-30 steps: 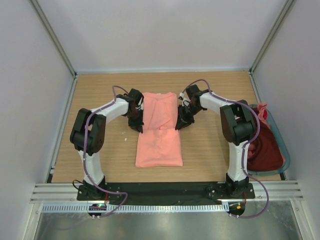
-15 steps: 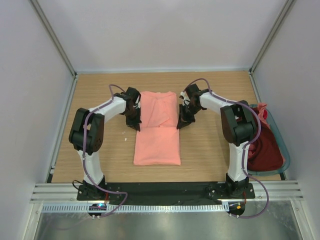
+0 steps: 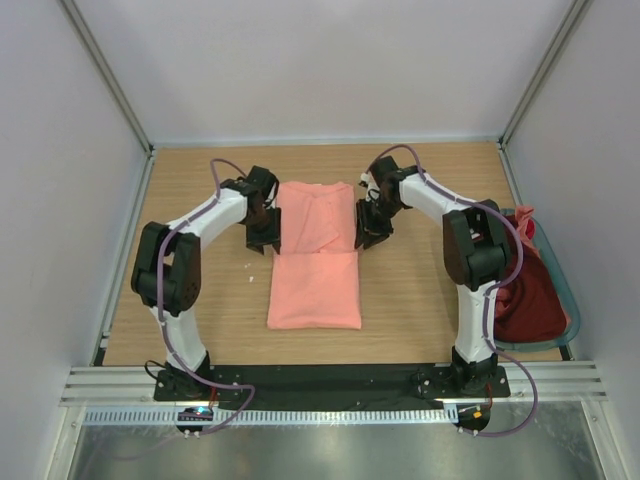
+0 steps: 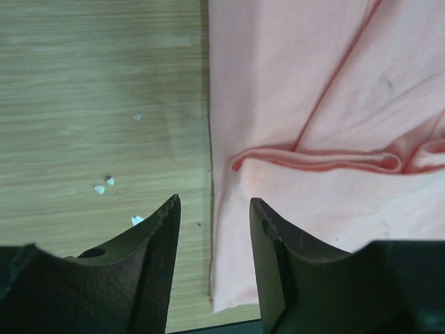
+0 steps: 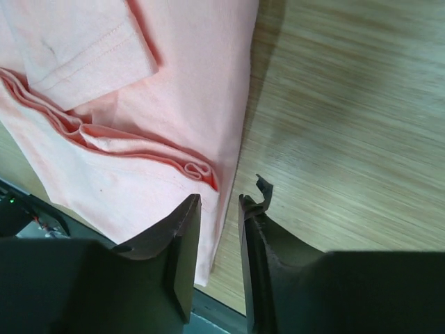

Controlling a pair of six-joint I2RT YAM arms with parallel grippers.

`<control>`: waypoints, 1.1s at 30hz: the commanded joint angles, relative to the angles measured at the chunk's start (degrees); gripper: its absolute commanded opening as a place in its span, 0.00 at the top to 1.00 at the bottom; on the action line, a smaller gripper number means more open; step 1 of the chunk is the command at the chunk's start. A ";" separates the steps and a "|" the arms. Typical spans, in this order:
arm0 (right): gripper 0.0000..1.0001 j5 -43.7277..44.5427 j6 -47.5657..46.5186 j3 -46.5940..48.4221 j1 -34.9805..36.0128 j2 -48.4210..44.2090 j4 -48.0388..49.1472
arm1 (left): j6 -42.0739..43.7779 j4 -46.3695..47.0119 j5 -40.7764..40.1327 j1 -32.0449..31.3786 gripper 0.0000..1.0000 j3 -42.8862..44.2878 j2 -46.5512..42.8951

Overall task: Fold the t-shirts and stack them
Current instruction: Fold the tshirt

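Note:
A salmon-pink t-shirt [image 3: 315,285] lies flat in a long rectangle mid-table, with a folded layer ending in a cross ridge [image 4: 313,161] [image 5: 139,146]. My left gripper [image 3: 263,243] [image 4: 212,209] hovers open over the shirt's left edge, and that edge runs beneath the gap untouched. My right gripper [image 3: 366,240] [image 5: 219,205] stands open by a narrower gap over the right edge, holding nothing. A dark maroon t-shirt [image 3: 530,300] and a bit of pink cloth [image 3: 522,218] sit in the basket at the right.
The grey-teal basket [image 3: 549,243] stands at the table's right edge beside the right arm. Small white specks [image 4: 104,186] lie on the wood left of the shirt. Enclosure walls and posts ring the table; a black strip [image 3: 320,380] runs along its near edge.
Both grippers were shut at the shirt's sides and have now opened and drawn slightly toward the far end. The shirt shifted a little left, then settled flat.

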 commanded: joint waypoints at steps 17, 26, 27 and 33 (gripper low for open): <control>0.81 -23.57 13.23 -20.65 17.38 -10.97 17.94 | -3.66 9.74 14.38 0.71 0.80 -7.62 -4.24; 0.91 -24.64 12.62 -26.54 18.62 -7.18 21.20 | 0.12 7.72 12.01 1.15 0.81 -6.03 -2.03; 0.91 -24.29 12.18 -27.85 18.62 -7.10 20.59 | 0.73 7.37 11.40 1.15 0.81 -5.77 -2.12; 0.91 -20.68 7.70 -28.57 18.62 -7.79 15.67 | 1.00 3.94 10.78 1.15 0.77 -5.15 -7.28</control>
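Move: The right hand is about 3 cm above the t-shirt's right side, with the right end of the crosswise fold edge some 2 cm back and 1 cm left. The spot it goes for on the t-shirt's near edge is roughly 20 cm back and 8 cm left; the near right corner is 21 cm straight back. For the left hand, the fold edge's left end is about 1 cm back, 1 cm right and 3 cm below, and the near left corner 20 cm straight back. Back towards the robot, about 20 cm and some 8 cm left, the right hand lifts about 3 cm over the t-shirt, then sinks onto it just inside the near edge, its fingers closing nearly shut and tipping about 20 degrees so the tips point more backward. Meanwhile the left hand hops up about 6 cm, comes down 2 cm farther back and right beside the fold edge's left end and half closes. ##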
